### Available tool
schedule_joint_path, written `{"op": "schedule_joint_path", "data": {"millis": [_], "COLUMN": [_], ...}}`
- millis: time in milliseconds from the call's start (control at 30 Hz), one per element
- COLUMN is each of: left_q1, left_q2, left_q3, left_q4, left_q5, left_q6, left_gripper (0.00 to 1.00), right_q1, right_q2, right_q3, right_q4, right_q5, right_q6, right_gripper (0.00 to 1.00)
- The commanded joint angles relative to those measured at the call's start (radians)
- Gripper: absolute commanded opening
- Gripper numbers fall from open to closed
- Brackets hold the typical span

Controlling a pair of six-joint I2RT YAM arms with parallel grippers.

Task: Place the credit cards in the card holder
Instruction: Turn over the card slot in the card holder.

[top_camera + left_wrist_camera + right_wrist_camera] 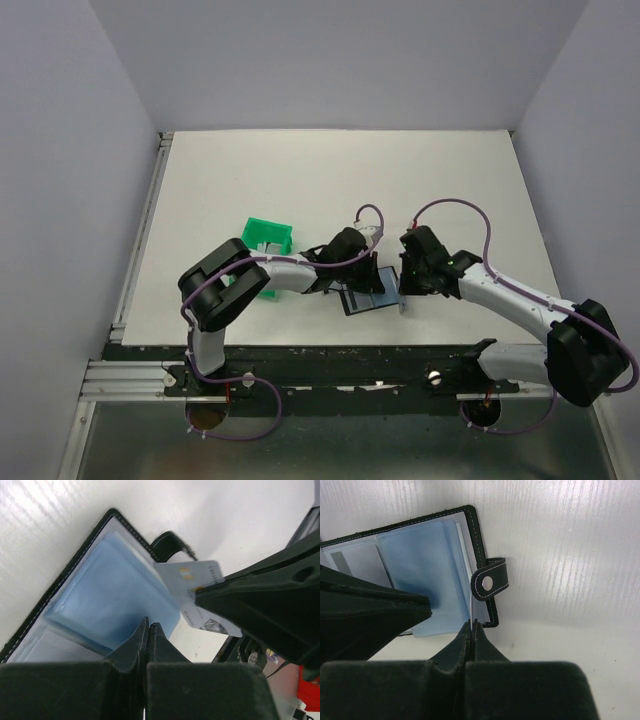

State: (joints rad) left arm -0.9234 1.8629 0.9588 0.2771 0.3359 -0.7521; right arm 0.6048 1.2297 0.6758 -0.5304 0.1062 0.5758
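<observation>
The card holder [366, 298] lies open on the white table between both arms, its black stitched rim and blue sleeves [102, 592] showing. My right gripper [401, 291] is shut on a silvery-white credit card [186, 578], held on edge with its corner over the holder's edge near the snap strap [490, 583]; in the right wrist view that card [472, 612] is a thin sliver between the jaws [472, 626]. My left gripper [148, 626] is shut, its tips resting on the blue sleeves. A grey card [360, 562] sits in a sleeve.
A green plastic bin [264, 240] stands left of the holder, partly behind the left arm. The left gripper's finger [370, 615] crowds the holder's far left side. The table's front edge runs just below the holder.
</observation>
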Motion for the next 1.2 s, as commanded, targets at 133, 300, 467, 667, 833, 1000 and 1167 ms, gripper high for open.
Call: {"op": "schedule_joint_path", "data": {"millis": [133, 300, 467, 667, 833, 1000, 1167], "left_q1": [-0.011, -0.009, -0.009, -0.009, -0.009, -0.009, -0.009], "left_q2": [0.019, -0.013, -0.077, -0.134, -0.154, -0.136, -0.131], "left_q3": [-0.009, -0.051, -0.101, -0.137, -0.147, -0.149, -0.158], "left_q4": [-0.13, -0.157, -0.182, -0.202, -0.199, -0.187, -0.173], "left_q5": [-0.083, -0.116, -0.156, -0.181, -0.186, -0.173, -0.17], "left_q6": [0.023, 0.023, 0.022, 0.03, 0.036, 0.033, 0.025], "left_gripper": [0.0, 0.0, 0.0, 0.0, 0.0, 0.0, 0.0], "right_q1": [-0.014, -0.017, -0.019, -0.022, -0.023, -0.023, -0.025], "right_q2": [-0.009, -0.012, -0.015, -0.015, -0.018, -0.088, -0.179], "right_q3": [-0.027, -0.03, -0.035, -0.038, -0.036, -0.035, -0.035], "right_q4": [0.021, 0.015, 0.017, 0.015, 0.013, 0.007, 0.015], "right_q5": [-0.028, -0.025, -0.023, -0.022, -0.025, -0.046, -0.099], "right_q6": [0.003, 0.002, 0.002, 0.001, -0.002, -0.016, -0.054], "right_gripper": [0.01, 0.01, 0.01, 0.01, 0.01, 0.01, 0.01]}}
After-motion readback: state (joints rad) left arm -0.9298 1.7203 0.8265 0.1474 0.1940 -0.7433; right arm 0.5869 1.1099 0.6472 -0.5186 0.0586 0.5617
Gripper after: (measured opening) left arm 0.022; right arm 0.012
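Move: The blue card slot, on the right half of the open card holder, has its middle almost under the left fingertips: about 1 cm ahead, 1 cm to the right and 2 cm below. The strap is some 5 cm to that hand's right and 1 cm ahead; the card held in the right fingers is roughly 6 cm to its right and 2 cm back. From the right hand, the slot lies about 5 cm to the left, 1 cm ahead and 2 cm down. The blue card slot is met by the shut tips of the left fingers, which sink about 1.5 cm onto it, then drag left some 5 cm, and slightly back, across the holder, rolling about 10 degrees, before easing to a stop still on the slot. The right hand keeps its pinch on the card, stays put by the strap, and rises 2 cm only at the end. ##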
